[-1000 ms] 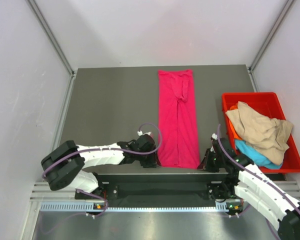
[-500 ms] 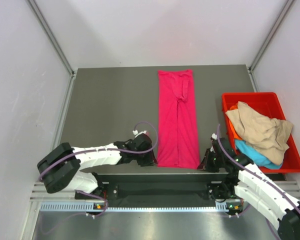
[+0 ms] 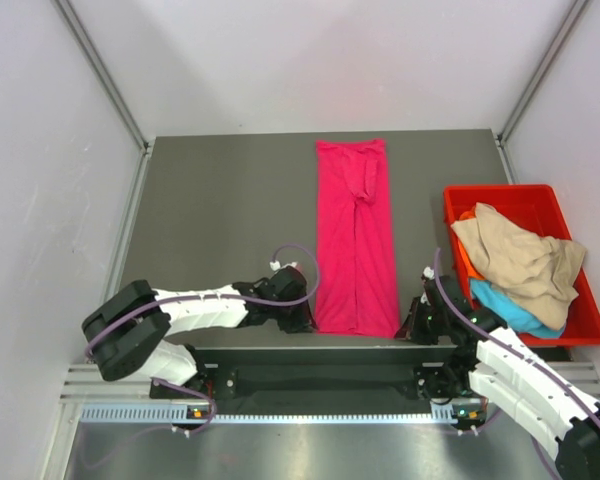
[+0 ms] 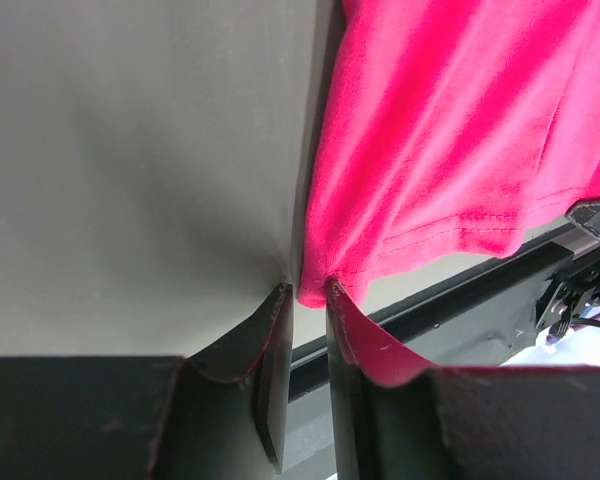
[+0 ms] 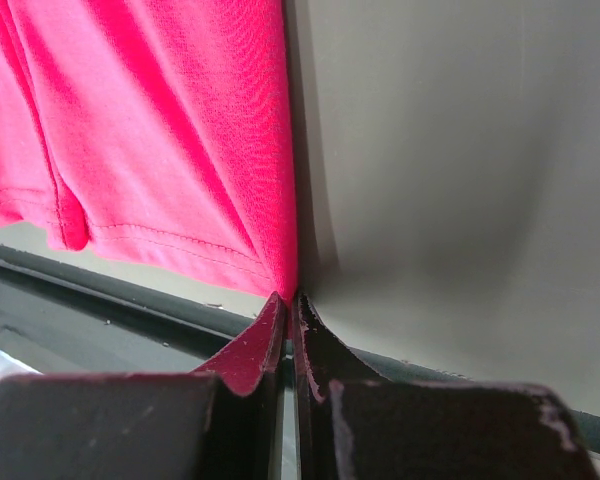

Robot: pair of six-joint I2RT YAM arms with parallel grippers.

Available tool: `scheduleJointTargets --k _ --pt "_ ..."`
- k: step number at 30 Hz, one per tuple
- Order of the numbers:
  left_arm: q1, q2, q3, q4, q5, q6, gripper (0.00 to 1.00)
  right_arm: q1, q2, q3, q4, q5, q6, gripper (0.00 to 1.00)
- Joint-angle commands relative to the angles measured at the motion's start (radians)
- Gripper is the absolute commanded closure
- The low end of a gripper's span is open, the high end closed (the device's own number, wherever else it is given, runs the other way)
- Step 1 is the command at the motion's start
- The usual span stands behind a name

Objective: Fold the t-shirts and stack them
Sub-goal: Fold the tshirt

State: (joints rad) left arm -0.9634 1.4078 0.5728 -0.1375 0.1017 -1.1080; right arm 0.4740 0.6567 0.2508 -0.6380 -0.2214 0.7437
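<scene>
A bright pink t-shirt (image 3: 355,240) lies folded into a long narrow strip in the middle of the table. My left gripper (image 3: 304,318) is at its near left corner. In the left wrist view the pink corner (image 4: 312,288) sits between the fingertips, whose jaws stand narrowly open with a gap still showing. My right gripper (image 3: 411,327) is at the near right corner, and in the right wrist view it (image 5: 288,300) is shut on that pink corner (image 5: 280,270). A tan t-shirt (image 3: 520,255), a turquoise one (image 3: 510,306) and an orange one (image 3: 464,262) lie crumpled in the bin.
A red plastic bin (image 3: 495,190) stands at the right side of the grey table (image 3: 220,220). The table's near edge and a black rail (image 4: 480,290) run just under both grippers. White walls close in the table on three sides.
My left gripper's jaws have narrowed around the shirt's near left corner, and the arm shifted slightly. The right arm has not moved.
</scene>
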Motion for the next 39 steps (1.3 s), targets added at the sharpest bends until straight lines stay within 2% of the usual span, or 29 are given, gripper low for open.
scheduleJointTargets --k 1,4,6,8,9,10,18,25,31,35,39 --pt "0.0 0.036 0.021 -0.031 -0.025 0.03 0.75 0.012 0.008 0.05 -0.015 0.013 -0.012 1.0" --pt "0.0 0.057 0.019 -0.033 -0.036 0.036 0.76 0.012 0.008 0.051 -0.019 0.013 -0.01 1.0" --pt "0.0 0.072 0.021 -0.031 -0.025 0.037 0.8 0.012 0.003 0.05 -0.02 0.013 -0.01 1.0" --pt "0.0 0.094 0.018 -0.033 -0.019 0.036 0.88 0.012 0.001 0.05 -0.023 0.013 -0.009 1.0" --pt "0.0 0.094 0.018 -0.033 -0.019 0.036 0.97 0.012 -0.002 0.051 -0.026 0.013 -0.009 1.0" --pt "-0.001 0.092 0.018 -0.039 -0.02 0.037 1.0 0.014 -0.003 0.053 -0.031 0.014 -0.009 1.0" --pt "-0.014 -0.029 0.056 -0.192 -0.092 0.034 1.0 0.012 -0.034 0.107 -0.115 0.047 -0.007 1.0" --pt "-0.075 -0.047 0.071 -0.179 -0.082 -0.012 1.0 0.012 -0.069 0.114 -0.143 0.037 -0.004 1.0" --pt "-0.084 -0.02 0.076 -0.132 -0.051 -0.018 1.0 0.014 -0.108 0.128 -0.154 0.039 -0.01 1.0" --pt "-0.058 0.002 0.094 -0.085 -0.023 -0.015 1.0 0.012 -0.08 0.165 -0.137 0.068 -0.038 1.0" --pt "0.004 0.048 0.137 -0.093 0.016 0.042 1.0 0.012 0.033 0.226 -0.117 0.126 -0.086 1.0"
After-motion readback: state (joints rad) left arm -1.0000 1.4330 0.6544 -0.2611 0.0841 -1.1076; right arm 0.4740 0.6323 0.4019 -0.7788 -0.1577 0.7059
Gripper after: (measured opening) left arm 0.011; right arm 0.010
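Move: The shirt's near-left corner lies almost at the left hand's part-open fingertips, about 1 cm to the right and 1 cm below. From that hand, the middle of the near hem is some 10 cm right, and the near table edge some 5 cm back. The right hand already holds the near-right corner, with the near-left corner about 20 cm to its left. The shirt's far edge is centred roughly 50 cm ahead of the right hand and 9 cm left. The left fingers shut on the shirt's near-left corner and pinch it after a small dip of about 1 cm to the right and down. They then tug the corner left, slightly up and back about 2 cm, easing forward again at the end. The right hand keeps its pinch on the near-right corner and lifts it about 4 cm, with a late nudge forward. ##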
